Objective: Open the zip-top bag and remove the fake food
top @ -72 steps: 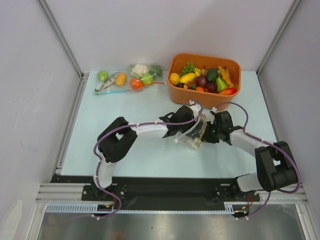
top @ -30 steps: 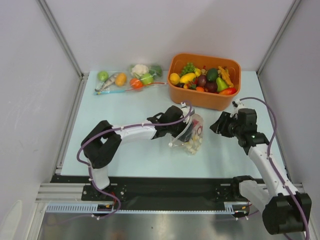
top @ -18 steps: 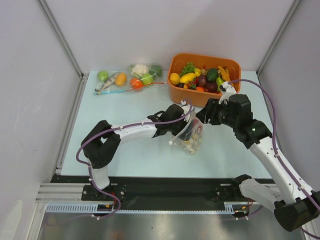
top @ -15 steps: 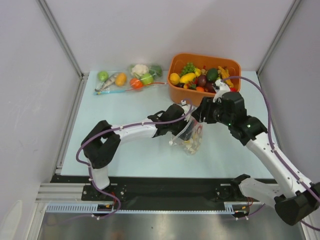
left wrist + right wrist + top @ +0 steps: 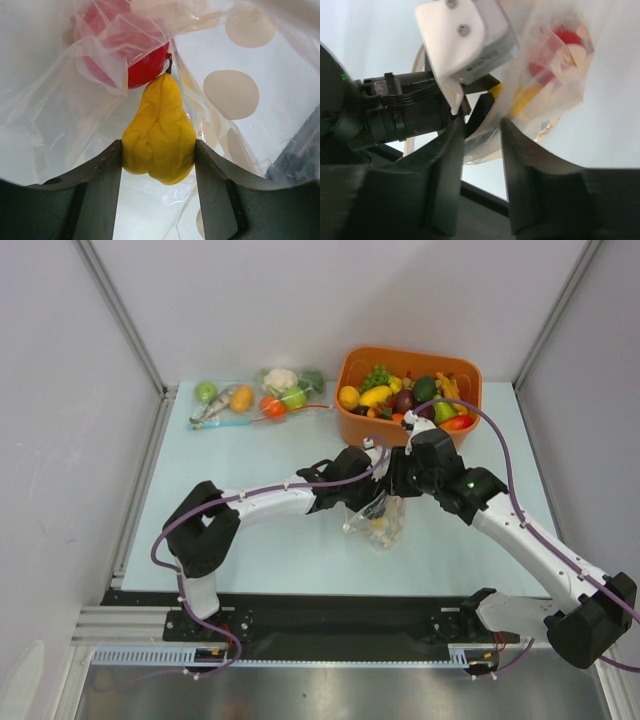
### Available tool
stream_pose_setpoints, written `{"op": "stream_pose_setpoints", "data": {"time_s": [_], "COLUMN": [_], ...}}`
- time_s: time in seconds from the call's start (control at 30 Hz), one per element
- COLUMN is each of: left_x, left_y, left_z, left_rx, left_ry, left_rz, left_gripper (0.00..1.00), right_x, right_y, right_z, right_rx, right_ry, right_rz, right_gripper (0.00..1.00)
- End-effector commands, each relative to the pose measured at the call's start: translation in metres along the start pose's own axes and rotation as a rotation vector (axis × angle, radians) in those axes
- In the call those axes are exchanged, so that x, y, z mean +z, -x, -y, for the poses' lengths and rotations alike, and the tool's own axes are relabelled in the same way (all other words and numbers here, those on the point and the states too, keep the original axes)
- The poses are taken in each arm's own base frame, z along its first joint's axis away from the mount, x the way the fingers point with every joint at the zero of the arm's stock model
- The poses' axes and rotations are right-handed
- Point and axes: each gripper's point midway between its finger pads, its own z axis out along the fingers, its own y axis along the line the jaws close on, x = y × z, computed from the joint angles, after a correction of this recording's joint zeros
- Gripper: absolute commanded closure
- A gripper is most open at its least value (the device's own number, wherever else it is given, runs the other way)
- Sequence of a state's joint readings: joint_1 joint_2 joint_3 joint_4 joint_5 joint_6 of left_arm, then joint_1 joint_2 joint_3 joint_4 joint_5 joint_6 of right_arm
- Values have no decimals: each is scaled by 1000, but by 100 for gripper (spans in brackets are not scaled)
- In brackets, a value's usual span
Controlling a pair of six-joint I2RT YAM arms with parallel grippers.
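Note:
The zip-top bag point(image 5: 384, 522) hangs from the left arm at mid-table, clear plastic with beige dots. My left gripper point(image 5: 158, 150) reaches inside it and is shut on a yellow pear-shaped piece of fake food point(image 5: 160, 127). A red round fruit point(image 5: 145, 67) lies just beyond, wrapped in film. My right gripper point(image 5: 482, 131) is at the bag's point(image 5: 560, 75) upper edge beside the left wrist. Its jaws stand apart, with a fold of the plastic running between the tips. Red point(image 5: 546, 69) and yellow point(image 5: 524, 102) fruit show through the film there. In the top view the grippers point(image 5: 372, 495) point(image 5: 398, 480) meet over the bag.
An orange bin point(image 5: 405, 437) full of mixed fake produce stands right behind the two grippers. Other filled clear bags point(image 5: 250, 400) lie at the back left. Metal frame rails run along both sides of the pale table point(image 5: 230, 460).
My right arm has moved away from the bag and come back to its edge, higher up, its jaws widening and narrowing again on the way. The left gripper has kept its hold inside the bag.

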State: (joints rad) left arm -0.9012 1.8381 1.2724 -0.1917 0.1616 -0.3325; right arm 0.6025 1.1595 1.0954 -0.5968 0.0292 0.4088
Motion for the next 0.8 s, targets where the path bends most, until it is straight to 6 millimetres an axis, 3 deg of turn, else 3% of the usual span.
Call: {"op": "stream_pose_setpoints", "data": {"time_s": [0.0,0.3,0.63,0.77], "left_x": [-12,-11,-26,-42], "left_y": [33,23,22,33], "left_z": [14,6,-6,5], "left_rx": [6,19,24,33], "left_ry": [-22,9,40,-12], "left_rz": [83,57,72,124], "left_gripper": [100,100,100,100], "right_x": [-5,-13,-15,-12], "right_y": [10,13,4,-2], "right_z": [7,9,25,28], "right_rx": [2,4,12,17], "right_ry": [-51,-58,-110,-110], "right_rz": [28,51,43,29], "right_gripper": [67,98,100,100]}}
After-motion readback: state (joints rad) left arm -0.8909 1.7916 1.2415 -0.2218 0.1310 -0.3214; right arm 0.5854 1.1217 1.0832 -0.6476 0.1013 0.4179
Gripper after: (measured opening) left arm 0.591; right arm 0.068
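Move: The loose rim of the zip-top bag runs right between my open right fingertips. From that hand the yellow pear is about 1 cm ahead, 4 to the left and 9 below, and the red food about 6 ahead, level sideways and 12 below. My left hand already holds the pear inside the bag. From it, the orange bin lies some 25 cm ahead and 8 to the right at about its height, the rim 4 to the right and 9 above. I shut my right fingers on the bag's rim and pinch it, then draw it about 2 cm to the right, away from my left hand. My left hand keeps its grip on the pear, stays nearly still at first, then eases roughly 1.5 cm left, so the two hands part. ##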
